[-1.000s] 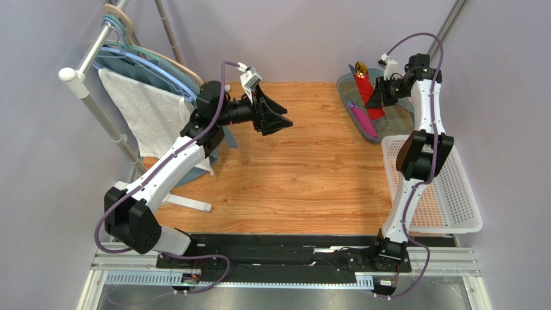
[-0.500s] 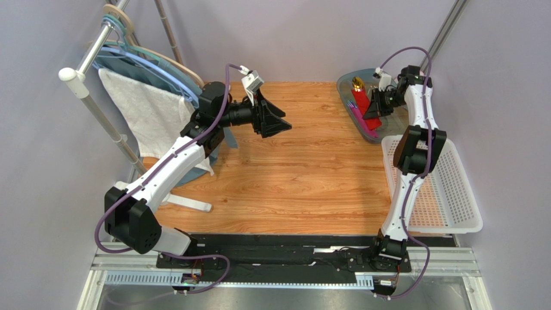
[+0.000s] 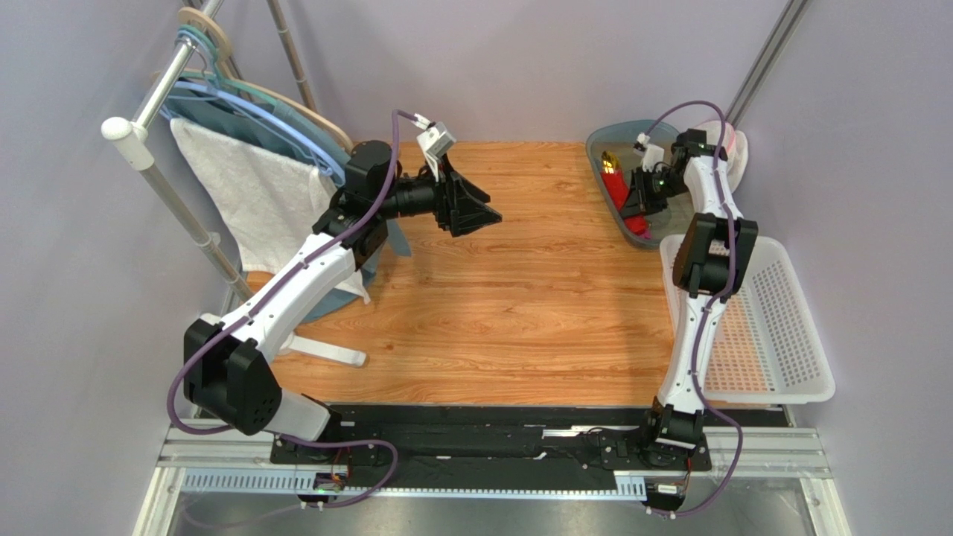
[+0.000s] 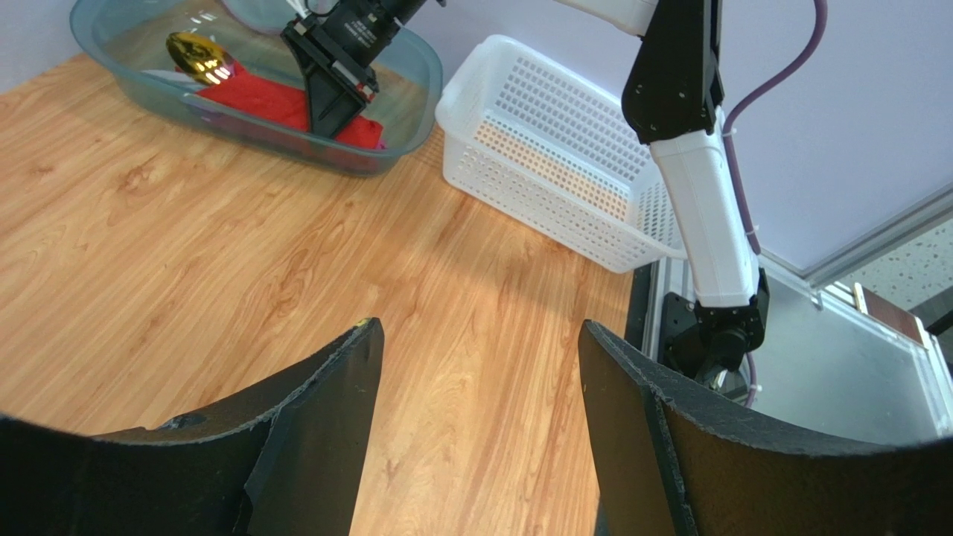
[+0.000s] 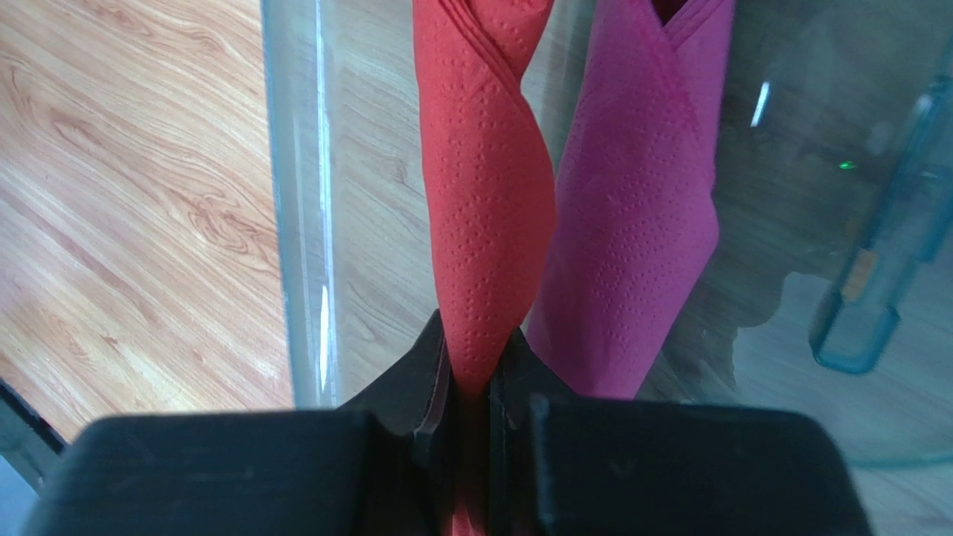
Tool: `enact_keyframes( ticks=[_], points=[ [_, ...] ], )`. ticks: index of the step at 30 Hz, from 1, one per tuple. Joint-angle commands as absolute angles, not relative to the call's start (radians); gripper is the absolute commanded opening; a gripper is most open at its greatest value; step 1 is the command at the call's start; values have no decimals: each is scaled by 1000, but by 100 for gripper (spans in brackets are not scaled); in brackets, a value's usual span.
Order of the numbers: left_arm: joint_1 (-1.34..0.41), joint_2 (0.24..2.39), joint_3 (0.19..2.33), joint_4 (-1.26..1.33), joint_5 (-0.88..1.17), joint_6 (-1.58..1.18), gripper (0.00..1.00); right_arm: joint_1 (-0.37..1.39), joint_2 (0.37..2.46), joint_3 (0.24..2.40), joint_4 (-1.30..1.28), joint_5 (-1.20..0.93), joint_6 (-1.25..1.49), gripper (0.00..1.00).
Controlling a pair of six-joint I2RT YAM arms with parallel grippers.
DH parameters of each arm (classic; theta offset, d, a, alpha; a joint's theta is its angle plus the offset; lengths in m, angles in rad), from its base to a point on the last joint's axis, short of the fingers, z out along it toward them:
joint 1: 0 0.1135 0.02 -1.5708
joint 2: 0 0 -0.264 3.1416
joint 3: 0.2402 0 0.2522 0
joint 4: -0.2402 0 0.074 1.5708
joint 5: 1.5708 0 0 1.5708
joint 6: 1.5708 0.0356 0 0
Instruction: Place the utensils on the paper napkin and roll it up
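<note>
The paper napkin [image 5: 487, 223] is a red, twisted roll hanging from my right gripper [image 5: 472, 335], whose jaws are shut on its end. From the top view that gripper [image 3: 647, 192] is low inside the clear teal bin [image 3: 593, 140] at the back right, with the red napkin [image 3: 637, 223] under it. My left gripper [image 3: 487, 212] hovers over the back middle of the wooden table. Its jaws stand open with nothing between them, as the left wrist view shows [image 4: 477, 329]. No silver utensils show; they are hidden or out of view.
A magenta napkin roll [image 5: 638, 223] lies beside the red one in the bin, along with a shiny gold piece [image 4: 199, 56]. A white perforated basket [image 3: 772, 335] stands at the right edge. A rack with a white towel [image 3: 252, 195] and hangers is at the left.
My right gripper has carried the red napkin roll down into the teal bin. The left arm has barely moved.
</note>
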State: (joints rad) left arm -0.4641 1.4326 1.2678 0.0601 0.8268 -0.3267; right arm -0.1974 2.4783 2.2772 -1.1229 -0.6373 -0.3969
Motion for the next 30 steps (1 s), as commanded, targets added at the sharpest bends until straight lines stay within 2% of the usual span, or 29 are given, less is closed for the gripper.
enact_keyframes(
  ticks=[1,13,26,30],
  points=[
    [-456,1439,1298,71,822,-310,73,-161,2464,2264,-1068,-687,-344,0],
    [-439,1456,1319,45,828,-311,73,-129,2464,2244,-950,-718,-120,0],
    [-436,1457,1312,63,830,-337,73,-129,2421,2175,-1075,-716,-126,0],
    [-436,1457,1313,55,831,-334,73,-129,2431,2181,-1075,-703,-120,16]
  ],
)
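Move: The red napkin roll is already in the right hand's closed fingers; the floor along the tub's left side, where it is being taken, lies about 4 cm to this hand's left, level with it fore and aft, and 4 cm lower. The magenta roll is some 2 cm ahead, 2 cm to the right and 3 cm below; the tub's middle is about 6 cm ahead and 5 cm to the right, 2 cm below. From the left hand, that strip is roughly 30 cm right, 18 cm ahead and 29 cm below. The red roll, still pinched and already down inside the tub, is carried about 5 cm left by the right hand, which first dips about 1 cm and bows slightly forward. The hand then draws back some 2.5 cm while sinking a little more, the wrist twisting about 15 degrees clockwise; the fingers keep their hold and the tub is shoved along. ##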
